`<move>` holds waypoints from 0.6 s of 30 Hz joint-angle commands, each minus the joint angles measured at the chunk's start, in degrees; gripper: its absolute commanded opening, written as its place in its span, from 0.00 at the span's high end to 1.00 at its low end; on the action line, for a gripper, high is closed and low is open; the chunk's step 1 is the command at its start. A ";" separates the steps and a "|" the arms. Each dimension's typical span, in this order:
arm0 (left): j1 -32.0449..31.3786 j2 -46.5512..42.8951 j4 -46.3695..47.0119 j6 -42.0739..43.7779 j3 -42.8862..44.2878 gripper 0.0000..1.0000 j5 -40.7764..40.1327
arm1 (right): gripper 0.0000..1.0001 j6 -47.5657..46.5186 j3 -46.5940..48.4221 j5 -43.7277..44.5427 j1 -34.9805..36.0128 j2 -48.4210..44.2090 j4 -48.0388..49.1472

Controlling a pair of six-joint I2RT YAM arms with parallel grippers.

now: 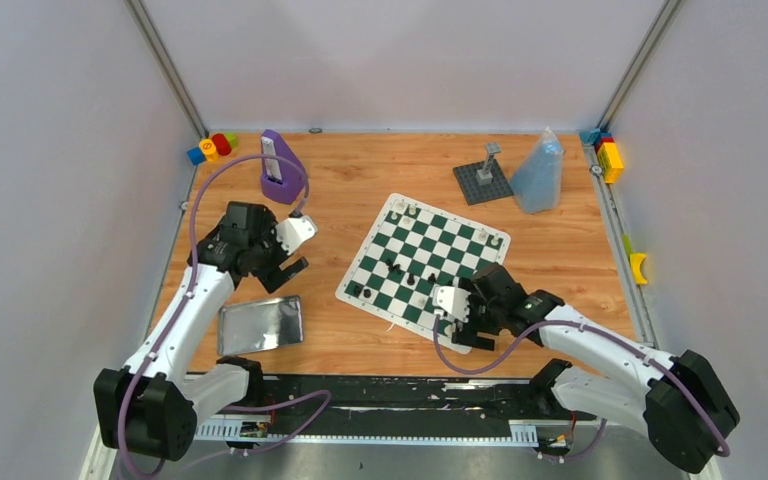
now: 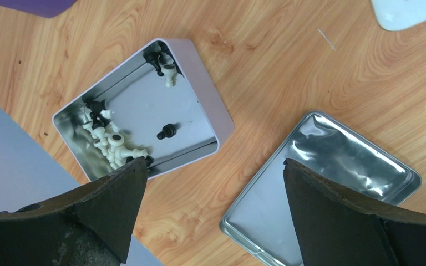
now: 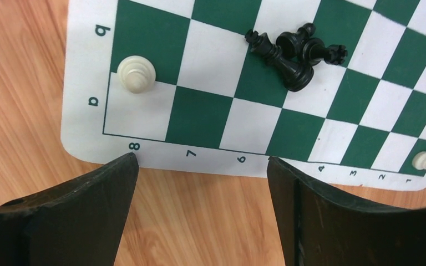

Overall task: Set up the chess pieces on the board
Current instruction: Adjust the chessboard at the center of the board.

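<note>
The green-and-white board [image 1: 442, 243] lies right of the table's centre. A few black chess pieces [image 1: 392, 266] stand or lie near its middle, and white ones [image 1: 401, 211] sit at its far corners. In the right wrist view one white piece [image 3: 136, 73] stands upright on a corner square of the board [image 3: 198, 117], and three black pieces [image 3: 294, 53] lie tangled. My right gripper [image 3: 201, 158] [image 1: 463, 330] hovers open over the board's near edge, holding nothing. My left gripper [image 2: 215, 163] [image 1: 282, 268] is open above an open tin box [image 2: 209, 105] that holds several white pieces [image 2: 108, 143] and black pieces [image 2: 166, 133].
The shiny tin lid [image 1: 260, 325] [image 2: 333, 177] lies beside the box. A purple holder [image 1: 282, 170] stands at the back left. A dark grey baseplate with a post [image 1: 483, 182] and a clear bag [image 1: 540, 172] stand at the back right. Coloured blocks [image 1: 210, 148] [image 1: 608, 155] sit in the far corners.
</note>
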 commanded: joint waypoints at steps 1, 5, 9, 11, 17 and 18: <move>-0.88 0.86 2.31 -2.46 2.05 0.00 2.35 | 0.12 -4.18 1.70 -1.94 -3.13 -1.66 -12.06; -2.39 3.07 3.45 -4.83 2.29 0.00 4.29 | 0.12 -2.68 4.60 -4.75 -4.96 -3.70 -14.23; -4.40 6.06 5.12 -6.77 2.29 0.00 6.06 | 0.12 -0.68 6.33 -6.57 -5.09 -4.14 -14.49; -5.75 7.49 6.28 -7.41 2.23 0.00 6.77 | 0.12 0.37 7.10 -6.97 -5.13 -4.05 -14.16; -11.78 13.74 11.13 -8.05 2.85 0.00 5.51 | 0.13 3.95 9.18 -7.21 -5.82 -5.61 -11.63; -12.31 15.52 11.67 -8.20 3.14 0.00 5.30 | 0.13 4.44 9.52 -7.32 -6.20 -5.89 -11.25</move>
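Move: Right hand is low at the chessboard's right edge, barely a centimetre above it; the board's centre lies about 12 cm ahead and 11 cm left. The white pawn is some 6 cm left and 2 cm back, the lying black king 6 cm ahead and 4 cm left. From the left hand, the board's left corner is about 12 cm right, 2 cm back and 10 cm below; the silver tray 8 cm back, 3 cm left; the piece box 9 cm ahead, 6 cm left. Rightward and back goes the right hand first, about 3 cm, fingers open and dragging the chessboard by its right edge region; then it turns upward nearly 3 cm, easing slightly left and forward, and comes off the board. Meanwhile the left hand, wide open, speeds about 7 cm right while sinking 4 cm towards the board's left corner, its fingers tipping a little steeper. ##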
